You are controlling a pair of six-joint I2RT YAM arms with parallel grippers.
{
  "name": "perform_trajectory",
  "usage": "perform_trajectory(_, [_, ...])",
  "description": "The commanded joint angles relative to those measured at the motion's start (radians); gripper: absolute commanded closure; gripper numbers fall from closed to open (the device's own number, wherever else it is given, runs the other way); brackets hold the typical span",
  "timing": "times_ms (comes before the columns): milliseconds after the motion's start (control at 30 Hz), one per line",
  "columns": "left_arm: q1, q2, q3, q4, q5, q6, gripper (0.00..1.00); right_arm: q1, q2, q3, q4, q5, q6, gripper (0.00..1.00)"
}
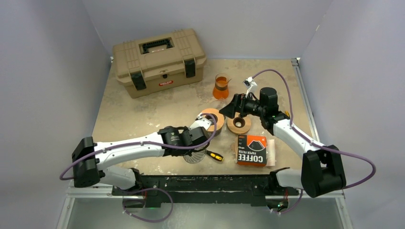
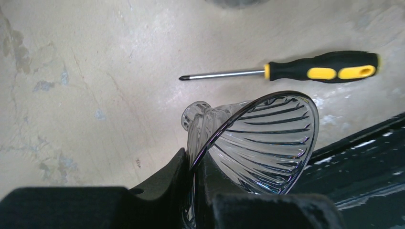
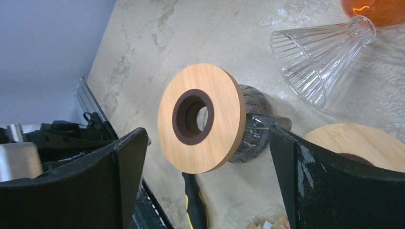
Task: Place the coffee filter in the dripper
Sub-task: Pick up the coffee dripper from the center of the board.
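My left gripper [image 2: 193, 160] is shut on the rim of a clear ribbed glass dripper [image 2: 267, 138], holding it tilted just above the table near the front edge [image 1: 193, 156]. My right gripper [image 3: 205, 138] is open, its fingers wide on either side of a wooden ring [image 3: 200, 117] without touching it. That ring [image 1: 210, 117] sits flat on a dark glass piece [image 3: 250, 129]. An orange and black coffee filter box [image 1: 251, 149] lies at the front right. Brown paper filter edges [image 3: 267, 222] peek in at the bottom of the right wrist view.
A yellow and black screwdriver [image 2: 310, 71] lies beside the held dripper. A second glass cone [image 3: 315, 57] lies near an orange carafe [image 1: 220, 87]. Another wooden ring [image 1: 239, 125] lies flat under the right gripper. A tan toolbox [image 1: 159, 61] stands at the back left.
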Motion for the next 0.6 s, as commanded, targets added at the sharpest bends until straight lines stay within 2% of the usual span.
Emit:
perform_trajectory(0, [0.003,-0.082,0.051,0.095,0.034,0.027,1.0,0.004,-0.014,0.013,0.011,-0.016,-0.013,0.01])
perform_trajectory(167, [0.036,-0.144,0.05,0.178,0.103,0.04,1.0,0.004,-0.023,0.018,0.0,-0.009,-0.023,0.01])
perform_trajectory(400, [0.162,-0.21,0.032,0.293,0.262,0.044,1.0,0.003,-0.037,0.028,-0.015,0.009,-0.038,0.01])
perform_trajectory(567, [0.202,-0.231,0.019,0.354,0.281,0.029,1.0,0.005,-0.05,0.035,-0.036,0.011,-0.056,0.01])
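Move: The wooden collar sitting on the carafe, where the dripper is headed, lies about 12 cm ahead of the left hand and 9 cm to its right, at nearly the hand's height. The screwdriver lies about 7 cm to the right, 3 cm ahead and 9 cm below; the second wooden collar is roughly 20 cm right, 12 cm ahead and 8 cm below. From the idle right hand, the collar on the carafe is about 7 cm left, 3 cm back and 6 cm lower. The glass dripper, still pinched on its side in the left fingers and already clear of the board, is carried up about 7 cm while drifting right and, in the later half, forward, drawing nearer to the collar across the board. Meanwhile the left wrist rolls some 25 degrees, swinging its fingertips to the right and tipping the dripper's wide mouth upward. ##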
